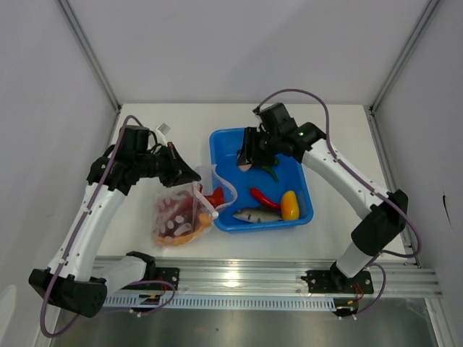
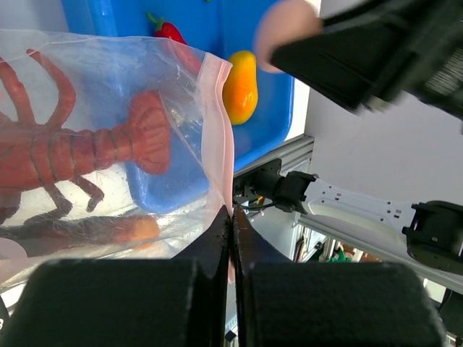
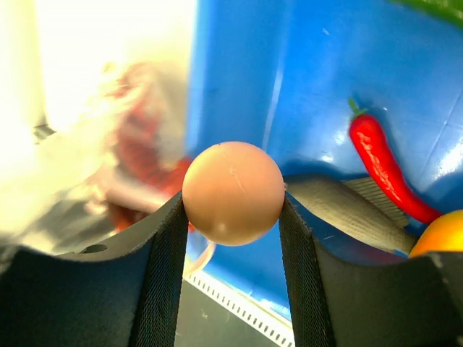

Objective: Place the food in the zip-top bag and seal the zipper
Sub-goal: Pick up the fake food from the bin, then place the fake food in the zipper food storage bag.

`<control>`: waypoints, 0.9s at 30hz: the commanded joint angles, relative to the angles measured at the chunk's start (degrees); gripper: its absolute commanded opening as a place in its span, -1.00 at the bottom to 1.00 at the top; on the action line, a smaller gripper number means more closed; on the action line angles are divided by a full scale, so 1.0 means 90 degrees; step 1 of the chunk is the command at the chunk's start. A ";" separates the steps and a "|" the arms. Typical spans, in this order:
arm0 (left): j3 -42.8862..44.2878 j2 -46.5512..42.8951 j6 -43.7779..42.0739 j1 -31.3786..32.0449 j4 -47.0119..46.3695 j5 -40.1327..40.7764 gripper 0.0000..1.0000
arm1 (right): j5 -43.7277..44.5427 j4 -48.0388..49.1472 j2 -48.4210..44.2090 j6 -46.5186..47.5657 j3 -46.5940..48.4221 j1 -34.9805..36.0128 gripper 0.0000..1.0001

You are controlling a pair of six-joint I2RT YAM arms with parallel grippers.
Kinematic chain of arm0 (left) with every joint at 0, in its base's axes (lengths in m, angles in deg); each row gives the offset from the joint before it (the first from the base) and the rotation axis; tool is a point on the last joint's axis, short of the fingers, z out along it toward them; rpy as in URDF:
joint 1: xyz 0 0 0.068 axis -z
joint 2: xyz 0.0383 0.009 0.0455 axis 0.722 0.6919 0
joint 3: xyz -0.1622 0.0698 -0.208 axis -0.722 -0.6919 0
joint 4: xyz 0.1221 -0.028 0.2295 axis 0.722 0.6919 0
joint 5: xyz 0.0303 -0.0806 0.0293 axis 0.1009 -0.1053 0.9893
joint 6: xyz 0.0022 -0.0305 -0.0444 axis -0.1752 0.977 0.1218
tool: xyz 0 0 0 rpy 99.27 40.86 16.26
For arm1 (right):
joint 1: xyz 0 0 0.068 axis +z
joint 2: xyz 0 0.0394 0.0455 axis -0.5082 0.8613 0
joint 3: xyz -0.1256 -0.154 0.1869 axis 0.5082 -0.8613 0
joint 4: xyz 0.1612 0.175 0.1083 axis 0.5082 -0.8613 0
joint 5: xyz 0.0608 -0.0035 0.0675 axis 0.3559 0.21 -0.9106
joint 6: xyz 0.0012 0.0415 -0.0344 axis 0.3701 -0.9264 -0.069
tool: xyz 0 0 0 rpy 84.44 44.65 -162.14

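Note:
The clear zip-top bag [image 1: 181, 215] lies left of the blue tub, with a red lobster toy [image 2: 72, 148] and other food inside. My left gripper [image 2: 232, 213] is shut on the bag's mouth edge, on the pink zipper strip [image 2: 221, 123], and holds the mouth up. Over the tub's far left part my right gripper [image 3: 233, 206] is shut on the pale egg [image 3: 233, 191], lifted off the tub floor. A grey fish [image 1: 257, 214], a yellow mango [image 1: 289, 205], a red chili [image 1: 264, 196] and a green piece [image 1: 271, 172] lie in the tub.
The blue tub [image 1: 221, 141] stands mid-table, its left wall close against the bag's mouth. A metal rail [image 1: 275, 278] runs along the near edge. White walls enclose the table on three sides.

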 commanded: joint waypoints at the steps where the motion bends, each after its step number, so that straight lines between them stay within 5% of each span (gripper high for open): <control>1: -0.0010 0.0043 -0.0103 -0.0041 -0.0316 -0.0184 -0.99 | -0.0151 -0.0208 -0.0505 0.0198 0.0359 0.0055 -0.33; 11: 0.0155 0.0130 -0.0093 -0.0051 -0.0307 -0.0331 -0.99 | -0.1460 0.0016 -0.0487 0.0423 0.0809 0.0796 -0.21; 18: 0.0546 0.0082 -0.0103 -0.0051 -0.0091 -0.0340 -0.99 | -0.1715 0.0523 0.0070 0.0218 0.0858 0.1022 0.42; 27: 0.0478 -0.0142 -0.0005 -0.0051 -0.0023 -0.0253 -0.99 | -0.1394 0.0545 -0.0252 0.0236 0.0643 0.0720 0.54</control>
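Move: The right gripper already holds the egg above the bin. The bag's open mouth lies about 6 cm back, 8 cm to its left and 8 cm below. Beneath, in the bin, the red chili is roughly 6 cm right and 2 cm back, the fish some 4 cm right and 8 cm back, both about 18 cm down. From the left gripper, pinching the bag's rim, the mouth's middle is about 5 cm right, 2 cm back and 3 cm below. Lift the right gripper with the egg about 7 cm, then swing it some 8 cm left and as much back to the bag's mouth, turning the wrist about 20 degrees counter-clockwise. Dip it a couple of centimetres there and spread the fingers to let go of the egg, while the left gripper stays shut on the rim. ##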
